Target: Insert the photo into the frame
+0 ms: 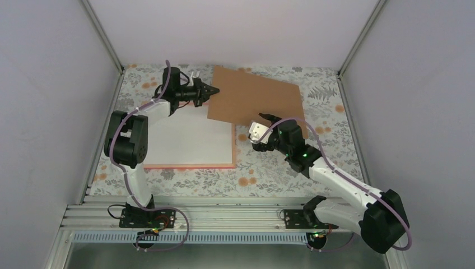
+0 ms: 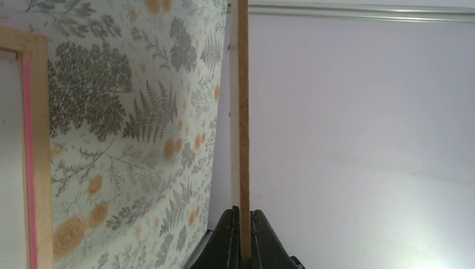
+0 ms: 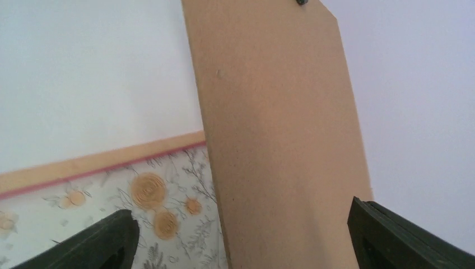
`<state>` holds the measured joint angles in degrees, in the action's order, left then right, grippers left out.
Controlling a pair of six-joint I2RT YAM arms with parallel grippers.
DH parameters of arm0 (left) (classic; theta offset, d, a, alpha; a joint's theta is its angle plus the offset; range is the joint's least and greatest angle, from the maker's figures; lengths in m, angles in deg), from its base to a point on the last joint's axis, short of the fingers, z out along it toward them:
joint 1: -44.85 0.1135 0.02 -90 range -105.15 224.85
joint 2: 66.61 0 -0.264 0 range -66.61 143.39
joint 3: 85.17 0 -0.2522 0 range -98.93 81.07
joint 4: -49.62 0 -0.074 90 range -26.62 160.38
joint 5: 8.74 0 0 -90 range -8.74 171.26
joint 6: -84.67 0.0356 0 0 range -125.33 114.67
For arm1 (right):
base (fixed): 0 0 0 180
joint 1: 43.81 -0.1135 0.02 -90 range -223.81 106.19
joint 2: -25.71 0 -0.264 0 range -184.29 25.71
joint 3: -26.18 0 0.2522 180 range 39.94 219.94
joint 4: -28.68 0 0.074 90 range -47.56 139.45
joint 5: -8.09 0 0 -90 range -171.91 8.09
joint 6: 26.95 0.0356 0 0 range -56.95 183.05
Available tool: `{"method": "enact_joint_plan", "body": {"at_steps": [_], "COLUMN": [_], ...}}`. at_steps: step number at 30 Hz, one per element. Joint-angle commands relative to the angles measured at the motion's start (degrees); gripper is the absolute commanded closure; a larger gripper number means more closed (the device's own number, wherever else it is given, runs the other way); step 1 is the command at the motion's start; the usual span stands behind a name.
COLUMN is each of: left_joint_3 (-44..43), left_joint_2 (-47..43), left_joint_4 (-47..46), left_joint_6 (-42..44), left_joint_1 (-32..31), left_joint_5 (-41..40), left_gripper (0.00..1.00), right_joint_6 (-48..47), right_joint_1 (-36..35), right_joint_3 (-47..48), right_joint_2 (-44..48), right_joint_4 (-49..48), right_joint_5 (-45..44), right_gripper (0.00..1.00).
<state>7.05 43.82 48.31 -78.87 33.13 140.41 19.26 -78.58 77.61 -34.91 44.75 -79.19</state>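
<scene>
The frame [image 1: 190,166] lies flat on the left of the table, its pink and salmon edge showing in the left wrist view [image 2: 36,140] and the right wrist view [image 3: 101,159]. A plain white sheet [image 1: 187,140] fills its inside; no printed picture of the photo shows. My left gripper [image 1: 215,89] is shut on the middle of the left side of the brown backing board [image 1: 257,98], whose thin edge [image 2: 243,112] stands pinched between the jaws [image 2: 242,216]. My right gripper [image 1: 259,126] is open at the board's near edge, its fingers [image 3: 95,244] wide apart on either side of the board [image 3: 280,140].
A floral cloth [image 1: 263,174] covers the table. Grey walls close in the left, back and right sides. The metal rail [image 1: 224,216] with both arm bases runs along the near edge.
</scene>
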Motion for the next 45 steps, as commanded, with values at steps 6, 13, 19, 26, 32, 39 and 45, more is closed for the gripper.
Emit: {"method": "enact_joint_plan", "body": {"at_steps": [6, 13, 19, 26, 32, 39, 45], "left_joint_3": [4.28, 4.19, -4.69, -18.98, -28.65, -33.46, -44.16], "left_joint_2": [-4.87, -5.38, -7.09, -10.24, -12.73, -14.93, -9.26], "left_joint_4": [-6.65, -4.66, 12.53, 31.50, 43.31, 62.95, 82.07], "left_joint_6": [-6.98, -4.53, 18.40, 53.44, 84.87, 118.18, 134.96], "left_joint_1": [0.30, 0.27, 1.88, 5.31, 8.18, 6.77, 2.73], "left_joint_5": [2.62, 2.55, -1.59, -14.60, -11.50, 0.50, 1.27], "left_gripper": [0.98, 0.97, 0.42, 0.00, 0.00, 0.00, 0.06], "right_joint_6": [-14.05, -15.61, -6.16, -1.51, -2.58, -6.98, -8.67], "right_joint_1": [-2.15, -2.09, 0.86, 8.73, 16.40, 19.23, 19.24], "right_joint_3": [-3.14, 0.10, 13.41, 25.40, 34.98, 39.39, 41.20], "right_joint_2": [-4.17, -6.10, -6.65, -7.04, -7.67, -6.17, -5.09], "right_joint_4": [-18.55, -17.48, -0.17, 14.56, 28.09, 35.84, 37.82], "right_joint_5": [-15.29, -16.19, -9.07, 3.93, 18.05, 29.20, 34.26], "right_gripper": [0.38, 0.95, 0.96, 0.96, 0.96, 0.96, 0.96]}}
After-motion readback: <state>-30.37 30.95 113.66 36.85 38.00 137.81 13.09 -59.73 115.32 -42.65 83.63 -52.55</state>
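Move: The backing board, held out at its left edge by the shut left fingers, has its middle about 11 cm straight ahead of the open right hand and roughly level with it. From the left hand that middle lies some 14 cm to the right and 5 cm back. The frame with the white sheet in it is about 20 cm lower, 11 cm ahead and 29 cm left of the right hand, and 5 cm back and 14 cm left of the left hand. The right fingers close on the backing board's near edge as that hand eases about 4 cm forward, and pinch it. Only then does the left hand open wide and let go, climbing away some 19 cm, swinging left and forward, then back, its wrist rolling about 100 degrees; the right hand meanwhile carries the board up and slightly right, drawing back at the end. ##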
